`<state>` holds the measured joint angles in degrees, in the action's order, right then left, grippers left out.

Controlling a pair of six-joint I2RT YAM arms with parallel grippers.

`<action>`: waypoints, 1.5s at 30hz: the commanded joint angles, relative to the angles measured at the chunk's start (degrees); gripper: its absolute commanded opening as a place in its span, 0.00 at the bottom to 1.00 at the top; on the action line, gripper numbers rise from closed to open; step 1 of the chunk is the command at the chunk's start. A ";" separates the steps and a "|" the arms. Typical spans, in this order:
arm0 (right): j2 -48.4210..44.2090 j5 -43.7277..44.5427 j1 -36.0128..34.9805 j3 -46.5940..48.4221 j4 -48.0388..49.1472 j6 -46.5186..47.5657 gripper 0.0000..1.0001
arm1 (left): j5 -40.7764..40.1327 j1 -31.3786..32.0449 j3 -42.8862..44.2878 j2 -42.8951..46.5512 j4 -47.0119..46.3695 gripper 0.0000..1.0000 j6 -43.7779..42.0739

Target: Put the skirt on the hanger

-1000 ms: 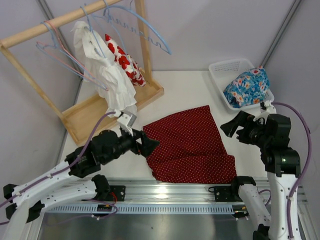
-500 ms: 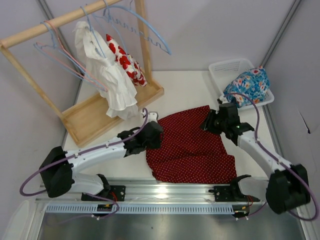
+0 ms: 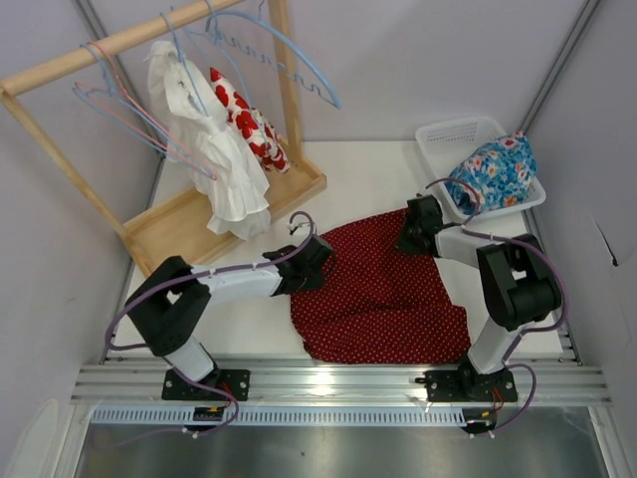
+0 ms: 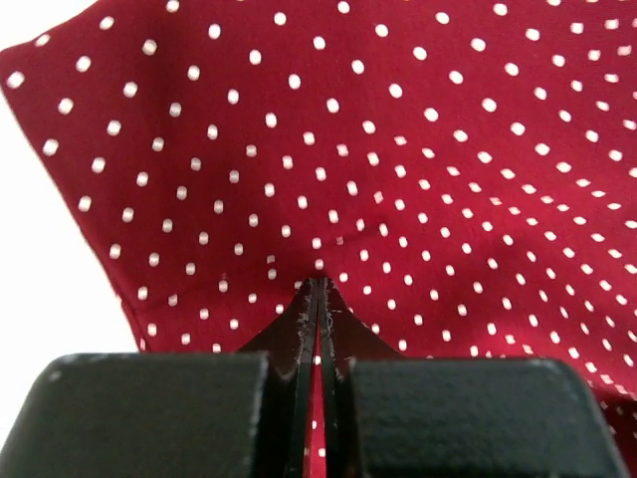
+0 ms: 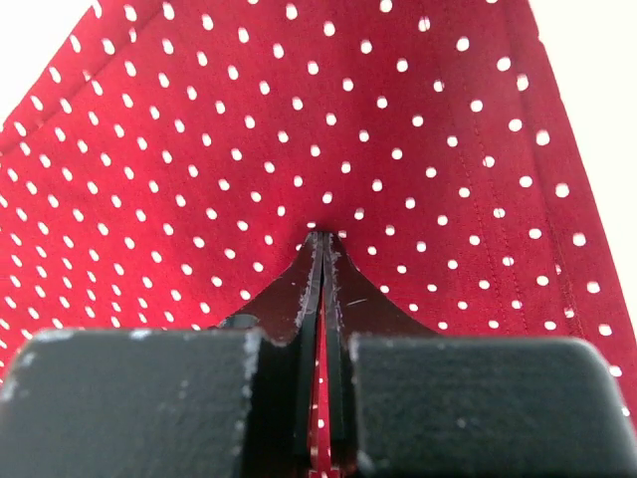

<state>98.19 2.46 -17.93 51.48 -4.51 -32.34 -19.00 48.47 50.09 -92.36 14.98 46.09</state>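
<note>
The dark red skirt [image 3: 383, 289] with tiny white dots lies flat in the middle of the table. My left gripper [image 3: 320, 251] is down on its far left corner. My right gripper [image 3: 411, 231] is down on its far right corner. In the left wrist view the gripper [image 4: 318, 286] is shut, with a fold of skirt [image 4: 398, 149] pinched between the jaws. The right wrist view shows the same: the gripper [image 5: 320, 239] is shut on a ridge of skirt [image 5: 299, 119]. The thin pale-blue hanger [image 3: 107, 110] hangs on the wooden rack at far left, away from both grippers.
The wooden rack [image 3: 179, 224] also carries pink hangers, a white cloth [image 3: 214, 149], a red-blotched cloth [image 3: 249, 115] and a bigger wavy blue hanger [image 3: 299, 65]. A white basket [image 3: 448, 134] with a blue floral garment [image 3: 493, 169] stands at far right.
Both arms came down onto the skirt's far corners. Both grippers went from open to shut on the fabric.
</note>
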 commanded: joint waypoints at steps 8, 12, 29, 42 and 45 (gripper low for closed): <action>10.96 2.82 3.25 12.23 2.58 2.01 0.00 | 4.92 -7.32 9.68 -8.97 -5.84 0.03 -3.71; 13.34 2.20 5.80 16.97 2.67 2.80 0.00 | 6.87 -9.27 15.72 -12.93 -6.20 0.02 -7.05; -6.68 -12.12 5.63 18.49 -6.29 10.01 0.19 | 10.23 -4.71 21.38 2.69 3.99 0.37 -20.51; -45.00 -3.34 8.52 -7.00 -25.89 2.64 0.79 | 7.05 12.69 -5.42 30.55 8.67 0.71 0.84; -52.56 -2.29 9.85 -10.78 -28.35 0.79 0.86 | 4.08 16.21 -12.10 35.75 4.36 0.77 4.62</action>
<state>51.79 -3.14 -9.02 42.74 -28.34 -28.64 -11.94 62.24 40.91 -61.14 24.62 43.70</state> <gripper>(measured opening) 0.840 0.760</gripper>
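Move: Under both shut grippers lies the skirt: its middle is about 12 cm right and 3 cm back of the left hand, 1 cm lower, and some 11 cm back and 5 cm left of the right hand. The rack's wooden base is roughly 16 cm ahead and 19 cm left of the left hand. The white basket sits about 20 cm ahead and 16 cm right of the right hand, with the blue floral cloth at about 19 cm ahead and 19 cm right. Dragging the skirt forward under shut fingertips, both hands sweep outward low over the table, left about 14 cm and right 12 cm, drifting some 4 cm rightward. Then both lift clear and arc back over the cloth towards its near side, fingers spreading wide, the left wrist turning about 20 degrees clockwise; both finish above and behind their starting places. ##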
